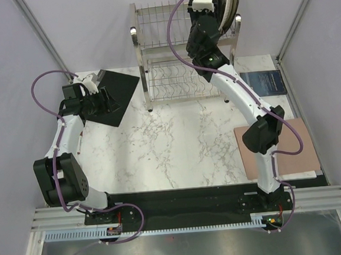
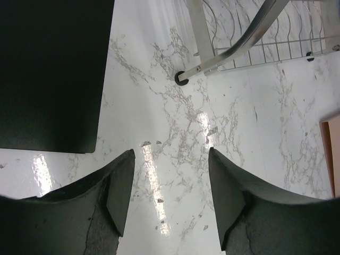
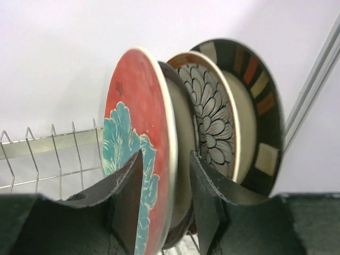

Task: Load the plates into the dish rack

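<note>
Four plates stand upright on the top tier of the dish rack [image 1: 150,23], at its right end. In the right wrist view they are, from near to far, the red plate with teal flowers [image 3: 138,106], the dark-red-rimmed plate with a beige centre [image 3: 183,138], the brown plate with white petals [image 3: 210,111] and the black-checked plate [image 3: 255,106]. My right gripper [image 3: 166,159] is open, one finger on each side of the red plate's rim, with a small gap at the right finger. My left gripper [image 2: 170,159] is open and empty above the marble table, left of the rack.
A black mat [image 1: 112,96] lies under the left arm at the back left. A pinkish-brown board [image 1: 278,148] lies at the right edge, a dark blue card [image 1: 270,83] behind it. The rack's foot and lower shelf [image 2: 249,37] show in the left wrist view.
</note>
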{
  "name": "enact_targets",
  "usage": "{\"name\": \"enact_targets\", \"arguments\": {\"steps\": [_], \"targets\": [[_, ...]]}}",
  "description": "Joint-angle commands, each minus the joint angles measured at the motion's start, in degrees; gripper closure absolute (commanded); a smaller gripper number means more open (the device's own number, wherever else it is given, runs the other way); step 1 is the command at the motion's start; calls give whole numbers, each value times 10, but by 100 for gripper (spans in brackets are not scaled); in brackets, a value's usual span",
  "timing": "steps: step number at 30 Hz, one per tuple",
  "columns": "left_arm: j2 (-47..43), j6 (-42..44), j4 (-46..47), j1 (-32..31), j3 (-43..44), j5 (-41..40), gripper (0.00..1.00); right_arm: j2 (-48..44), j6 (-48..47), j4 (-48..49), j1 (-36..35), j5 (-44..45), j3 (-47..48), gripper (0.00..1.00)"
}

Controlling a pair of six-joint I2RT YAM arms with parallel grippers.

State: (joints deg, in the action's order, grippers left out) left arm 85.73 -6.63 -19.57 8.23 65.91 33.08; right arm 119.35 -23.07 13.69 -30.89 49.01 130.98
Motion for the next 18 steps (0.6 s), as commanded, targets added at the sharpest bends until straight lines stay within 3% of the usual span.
{"name": "enact_targets", "arguments": {"steps": [1, 9, 10, 12, 13, 17, 18], "targets": [[-10, -8, 19, 0, 16, 10, 34, -87, -94, 105, -16, 11, -29, 50], [-22, 40, 13, -4, 66, -23, 29, -174, -152, 114, -36, 4, -67, 45], [-24, 42, 7, -6, 71, -32, 28, -184, -155, 107, -37, -1, -71, 36], [-34, 44, -1, -8, 86, -43, 1, -217, -174, 91, -41, -14, -105, 17], [-36, 48, -11, -9, 91, -48, 0, -232, -181, 72, -44, -23, -125, 2], [-57, 65, -34, -15, 103, -58, 0, -361, -180, 33, -57, -41, -277, 2], [-70, 85, -35, -16, 100, -59, 0, -386, -167, -14, -64, -49, -334, 2]]}}
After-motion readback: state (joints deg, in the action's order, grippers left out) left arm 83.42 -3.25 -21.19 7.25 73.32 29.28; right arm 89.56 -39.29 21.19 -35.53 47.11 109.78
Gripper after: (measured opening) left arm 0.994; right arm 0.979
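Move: The red plate already stands on edge in the rack's upper tier, its near rim between the right hand's half-open fingers; its middle is about 10 cm ahead, 1 cm right and some 2 cm below that hand. Level with it, the brown-rimmed plate stands roughly 4 cm to the right of it, the flower-patterned plate 8 cm, the black-rimmed plate 11 cm. From the left hand the red plate lies about 24 cm ahead, 37 cm right and 28 cm up. The red plate's rim comes free from between the right fingers as that hand draws back about 16 cm and up some 12 cm, away from the rack and drifting right, tipping up roughly 10 degrees; its fingers spread from half to wide open. The idle left hand rises about 6 cm over the table, also tipping up slightly and opening wide. ##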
